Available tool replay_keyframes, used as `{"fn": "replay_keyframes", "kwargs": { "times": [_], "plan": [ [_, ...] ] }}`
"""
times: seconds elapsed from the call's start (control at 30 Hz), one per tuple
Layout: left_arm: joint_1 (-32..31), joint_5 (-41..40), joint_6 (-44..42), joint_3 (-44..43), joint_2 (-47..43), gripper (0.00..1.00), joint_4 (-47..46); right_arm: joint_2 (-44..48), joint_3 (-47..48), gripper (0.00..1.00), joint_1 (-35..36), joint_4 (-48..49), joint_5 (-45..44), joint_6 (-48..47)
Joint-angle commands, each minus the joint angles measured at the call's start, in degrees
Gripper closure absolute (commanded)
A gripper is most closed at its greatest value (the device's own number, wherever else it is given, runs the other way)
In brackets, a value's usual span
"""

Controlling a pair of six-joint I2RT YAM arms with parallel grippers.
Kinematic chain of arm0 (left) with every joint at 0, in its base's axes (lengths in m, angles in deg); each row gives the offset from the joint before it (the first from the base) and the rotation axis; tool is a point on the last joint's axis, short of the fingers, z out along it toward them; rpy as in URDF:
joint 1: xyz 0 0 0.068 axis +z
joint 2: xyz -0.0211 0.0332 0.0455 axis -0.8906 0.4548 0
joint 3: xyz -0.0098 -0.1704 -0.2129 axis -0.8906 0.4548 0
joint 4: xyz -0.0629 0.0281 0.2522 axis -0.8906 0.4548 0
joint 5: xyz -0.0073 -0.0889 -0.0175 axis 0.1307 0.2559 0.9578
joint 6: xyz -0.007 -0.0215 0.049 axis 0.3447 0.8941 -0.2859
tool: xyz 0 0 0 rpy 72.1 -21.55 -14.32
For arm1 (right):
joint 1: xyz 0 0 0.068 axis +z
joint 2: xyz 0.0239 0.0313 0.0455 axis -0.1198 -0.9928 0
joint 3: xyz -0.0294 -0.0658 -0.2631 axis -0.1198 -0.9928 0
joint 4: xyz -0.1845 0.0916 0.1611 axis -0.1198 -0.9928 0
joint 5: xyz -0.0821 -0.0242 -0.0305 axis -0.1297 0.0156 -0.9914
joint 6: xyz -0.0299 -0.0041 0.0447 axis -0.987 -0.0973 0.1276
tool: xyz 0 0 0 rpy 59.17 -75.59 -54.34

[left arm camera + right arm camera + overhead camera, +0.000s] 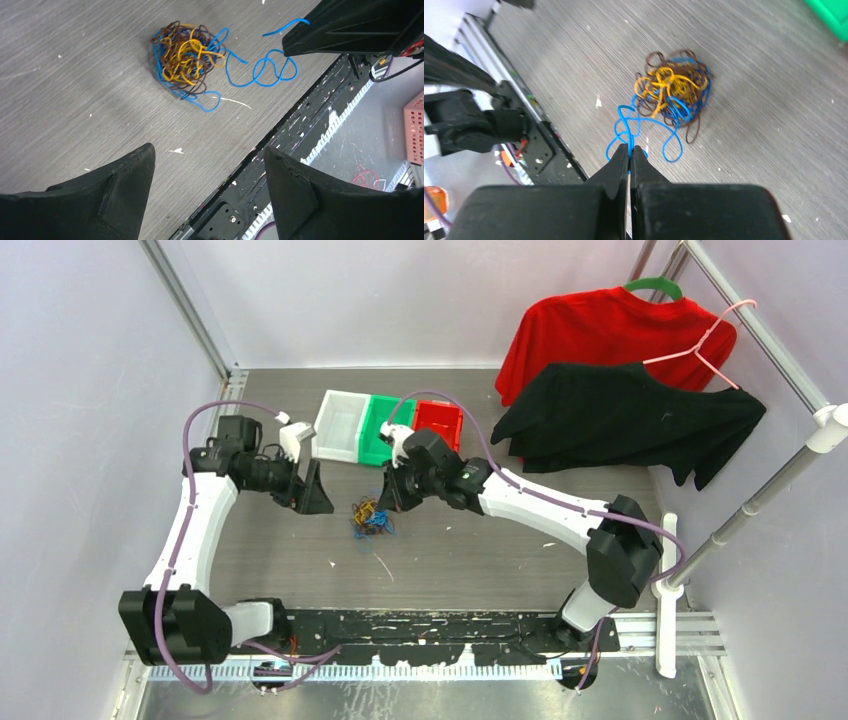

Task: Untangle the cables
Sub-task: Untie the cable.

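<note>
The cables (370,518) lie in one small clump of blue, orange and dark brown wire on the grey table. The clump (187,62) trails a loose blue cable (260,70) toward the right gripper. In the right wrist view the clump (674,92) sits ahead of the jaws, and my right gripper (629,148) is shut on the blue cable (624,125), which runs between its tips. That gripper (392,502) hangs just right of the clump. My left gripper (209,152) stands open and empty to the left (310,495) of the cables.
White (338,425), green (385,428) and red (438,424) bins stand in a row behind the grippers. A red shirt (600,335) and a black shirt (625,420) hang on a rack at the back right, with a pink hanger (705,345). The black base rail (430,625) runs along the near edge.
</note>
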Motion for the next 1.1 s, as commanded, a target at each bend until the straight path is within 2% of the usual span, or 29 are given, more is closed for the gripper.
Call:
{"fn": "replay_keyframes", "kwargs": {
  "times": [0.0,0.27,0.6,0.7,0.93,1.07],
  "plan": [
    [-2.44,2.41,0.87,-3.66,-3.37,0.21,0.65,0.4,7.17,0.99,0.39,-1.27,3.28,-1.03],
    [-4.03,4.53,2.86,-5.22,-6.98,0.22,0.02,0.01,14.56,0.99,0.43,0.02,8.79,0.87],
    [-4.61,9.71,9.1,-0.53,-10.97,0.23,-9.84,2.31,21.26,0.99,0.33,2.97,12.83,6.42],
    [-4.61,10.4,10.54,-0.73,-12.11,0.26,-11.23,2.58,20.96,0.99,0.32,5.41,14.59,8.86],
    [-4.69,12.67,16.3,1.65,-14.17,0.44,-18.08,3.01,20.03,0.99,-0.02,11.2,17.82,13.72],
    [-4.7,15.18,18.98,1.66,-15.16,0.48,-20.56,3.19,20.87,0.99,-0.3,12.84,19.03,15.81]
  ]
}}
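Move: The right hand, its closed fingers holding the blue cable, has the open left gripper about 12 cm to its left, roughly level fore and aft and a little higher. The cable bundle lies some 14 cm below the right hand, 4 cm left and 2 cm back; the green bin is about 16 cm ahead, 1 cm left and 13 cm down. From the left hand, the held blue cable is about 12 cm right, level fore and aft and 3 cm lower, the bundle 8 cm right, 2 cm back and 17 cm down. The right hand keeps its pinch on the blue cable and hauls it up about 18 cm, bearing some 6 cm left towards the left gripper while its fingers tilt up from steeply down-left to nearly level. The left hand rises about 8 cm and shifts some 5 cm right, fingers tipping up too, to come in just under the right fingertips beside the hanging cable, its jaws narrowing late but still well open; whether they touch the cable can't be seen. ##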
